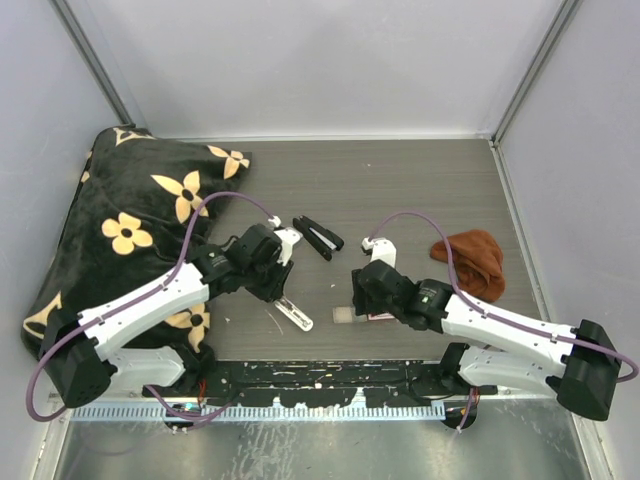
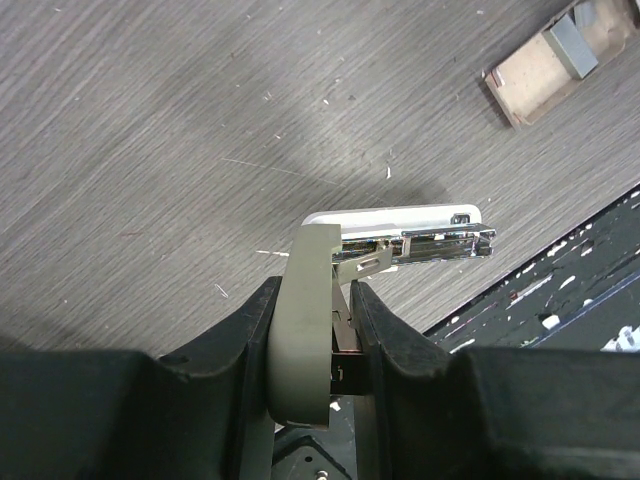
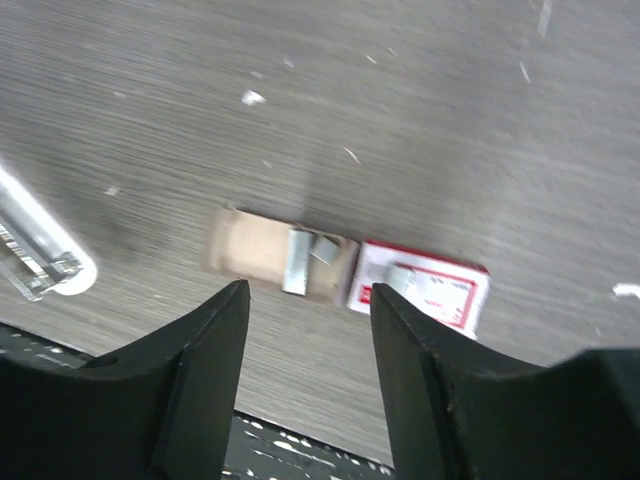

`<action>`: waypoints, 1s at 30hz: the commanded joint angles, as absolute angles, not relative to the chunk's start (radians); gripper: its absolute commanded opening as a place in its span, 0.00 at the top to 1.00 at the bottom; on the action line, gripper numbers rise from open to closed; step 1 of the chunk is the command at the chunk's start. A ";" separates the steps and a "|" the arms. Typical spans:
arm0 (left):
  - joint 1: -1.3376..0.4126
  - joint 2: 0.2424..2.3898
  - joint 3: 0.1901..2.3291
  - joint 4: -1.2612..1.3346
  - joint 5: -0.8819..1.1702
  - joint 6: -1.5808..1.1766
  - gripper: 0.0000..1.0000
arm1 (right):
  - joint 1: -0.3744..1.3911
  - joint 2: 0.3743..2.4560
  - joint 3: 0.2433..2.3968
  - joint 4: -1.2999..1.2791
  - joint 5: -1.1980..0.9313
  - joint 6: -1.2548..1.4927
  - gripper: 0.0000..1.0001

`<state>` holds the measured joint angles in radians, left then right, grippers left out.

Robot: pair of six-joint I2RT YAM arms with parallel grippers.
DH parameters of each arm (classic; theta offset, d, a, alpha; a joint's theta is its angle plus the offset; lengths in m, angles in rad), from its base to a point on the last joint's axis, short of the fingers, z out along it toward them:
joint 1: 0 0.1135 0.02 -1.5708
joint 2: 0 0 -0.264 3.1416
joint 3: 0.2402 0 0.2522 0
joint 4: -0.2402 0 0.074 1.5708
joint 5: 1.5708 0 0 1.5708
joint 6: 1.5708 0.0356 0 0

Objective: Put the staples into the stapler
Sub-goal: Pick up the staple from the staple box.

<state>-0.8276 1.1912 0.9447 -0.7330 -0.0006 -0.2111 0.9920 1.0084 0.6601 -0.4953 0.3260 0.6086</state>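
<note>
My left gripper is shut on the stapler, pinching its grey-green top cover. The stapler's white base rests on the table, and its silver magazine sticks out forward. The staples are a short grey strip lying in a small open cardboard tray, with a smaller piece beside them. A red-and-white box lies right of the tray, with another small grey strip on top. My right gripper hangs open just above and in front of the tray, holding nothing. From above, the tray lies between both grippers.
A black tool lies behind the stapler mid-table. A brown cloth is bunched at the right. A black cushion with tan flowers fills the left side. The stapler's metal tip shows at the left of the right wrist view.
</note>
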 commanded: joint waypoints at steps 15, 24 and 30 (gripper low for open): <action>-0.843 1.261 1.008 -0.683 -0.015 -0.117 1.00 | 0.928 1.152 0.601 -0.581 0.370 0.717 0.60; -0.843 1.262 1.006 -0.680 -0.016 -0.116 1.00 | 0.928 1.134 0.572 -0.502 0.350 0.731 0.61; -0.843 1.262 1.006 -0.678 -0.017 -0.115 1.00 | 0.928 1.162 0.570 -0.499 0.375 0.732 0.63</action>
<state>-0.8421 1.2732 0.9703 -0.7235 -0.0082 -0.1322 0.9283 1.1564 0.5671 -0.5354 0.3428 0.7128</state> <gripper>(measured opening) 0.302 0.378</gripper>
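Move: The right hand's likely aim is the short staple piece lying on the red-and-white box, about 4 cm to its right, 1 cm back and 9 cm below. That box's middle is some 5 cm right and 1 cm back. The open tray is about 1 cm left and 1 cm back, with a long staple strip in it straight left-right below the hand and 1 cm back. From the left hand, the staple piece lies roughly 18 cm right, 4 cm back and 12 cm down. The right hand sinks about 7 cm, shifting some 4 cm right towards the short staple piece, fingers narrowing partway. ##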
